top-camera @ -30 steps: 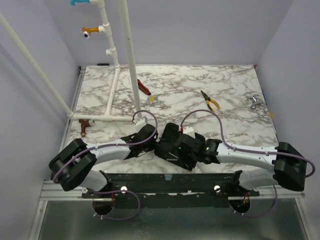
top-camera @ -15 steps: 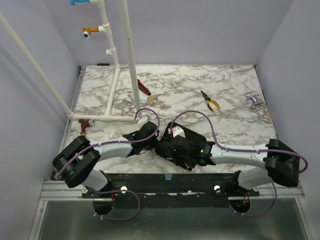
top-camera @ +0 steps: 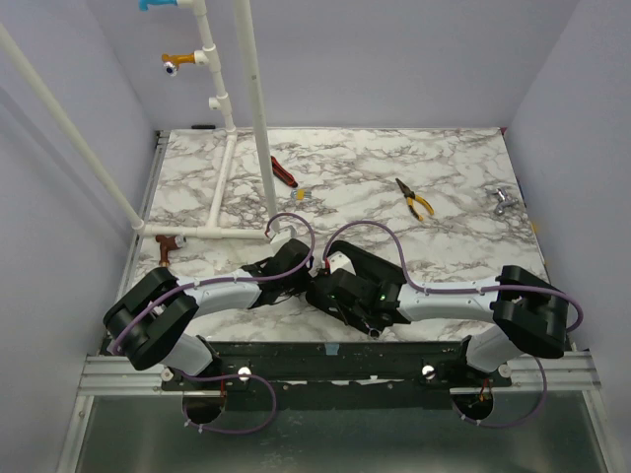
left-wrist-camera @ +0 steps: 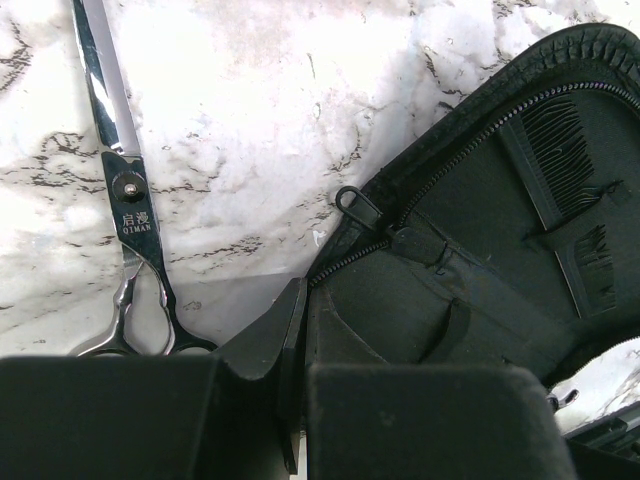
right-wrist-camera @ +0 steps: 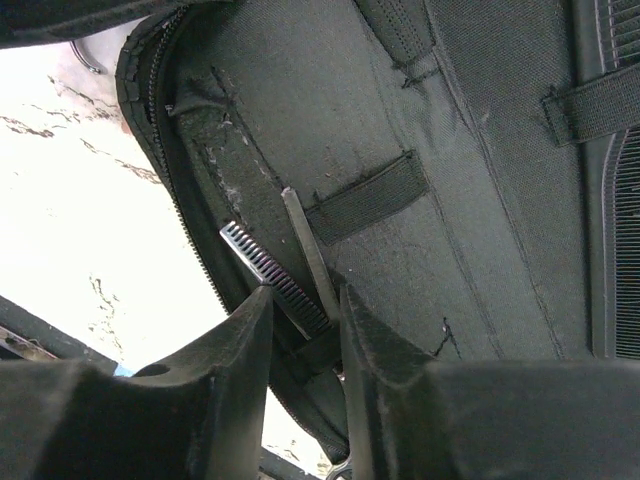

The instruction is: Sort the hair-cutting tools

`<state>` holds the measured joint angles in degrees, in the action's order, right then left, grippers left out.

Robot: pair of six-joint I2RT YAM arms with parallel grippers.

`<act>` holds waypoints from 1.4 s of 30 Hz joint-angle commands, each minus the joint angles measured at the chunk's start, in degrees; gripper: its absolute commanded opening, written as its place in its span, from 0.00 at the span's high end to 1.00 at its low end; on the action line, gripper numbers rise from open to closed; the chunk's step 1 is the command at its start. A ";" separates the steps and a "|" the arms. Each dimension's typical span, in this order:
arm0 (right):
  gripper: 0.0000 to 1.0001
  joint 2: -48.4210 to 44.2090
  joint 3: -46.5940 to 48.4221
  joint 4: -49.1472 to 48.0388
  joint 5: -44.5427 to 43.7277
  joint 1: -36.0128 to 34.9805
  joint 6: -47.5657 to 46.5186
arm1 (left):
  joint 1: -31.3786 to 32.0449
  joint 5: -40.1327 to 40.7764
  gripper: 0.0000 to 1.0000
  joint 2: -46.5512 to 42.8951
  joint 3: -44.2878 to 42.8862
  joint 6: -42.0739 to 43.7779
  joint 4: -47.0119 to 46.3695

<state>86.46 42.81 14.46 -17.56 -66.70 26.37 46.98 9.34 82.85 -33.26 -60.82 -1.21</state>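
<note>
A black zip case (top-camera: 330, 281) lies open at the table's near middle. My left gripper (left-wrist-camera: 303, 300) is shut on the case's edge (left-wrist-camera: 345, 255) beside the zipper pull. One pair of silver scissors (left-wrist-camera: 128, 200) lies on the marble just left of the case. The black comb (left-wrist-camera: 555, 130) sits under straps inside the case. In the right wrist view a second pair of scissors (right-wrist-camera: 268, 268), with a toothed blade, lies in the case lining (right-wrist-camera: 480, 200), one blade tip beside an elastic strap (right-wrist-camera: 370, 195). My right gripper (right-wrist-camera: 305, 295) is closing on these scissors near the pivot.
Yellow-handled pliers (top-camera: 416, 200) lie at the back right and a red-and-black-handled tool (top-camera: 283, 172) at the back left. A white pipe frame (top-camera: 222, 187) stands along the left side. A small silver object (top-camera: 501, 202) is near the right wall.
My right arm has swung left over the case and its jaws have narrowed around the toothed scissors. The left arm shifted slightly and stays shut on the case edge.
</note>
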 commanded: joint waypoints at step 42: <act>0.95 5.51 2.88 -2.31 -0.44 -0.29 -2.09 | 0.92 -3.28 1.00 -0.10 3.54 -1.04 -2.64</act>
<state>89.89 45.56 12.97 -19.88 -66.81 24.12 46.98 9.21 82.35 -31.40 -60.99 -4.12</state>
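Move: The thinning scissors' spread blades lie in the open pouch, right between and just beyond the right fingertips, about 1 cm ahead, level sideways and 1 cm below. The pouch's elastic strap is some 4 cm ahead of the right hand, the large comb about 7 cm ahead and 5 cm to its right, and the pouch corner roughly 6 cm ahead and 9 cm to its left. From the left hand the blades are about 6 cm back and 9 cm to the right. Edging forward about 1 cm, the right hand narrows its partly open fingers over the blades, rises barely 1 cm, opens a little and sinks back. It then creeps about 1 cm to the left, closing again around the blades with no real wrist turn. The left hand keeps its shut fingertips at the pouch corner. ##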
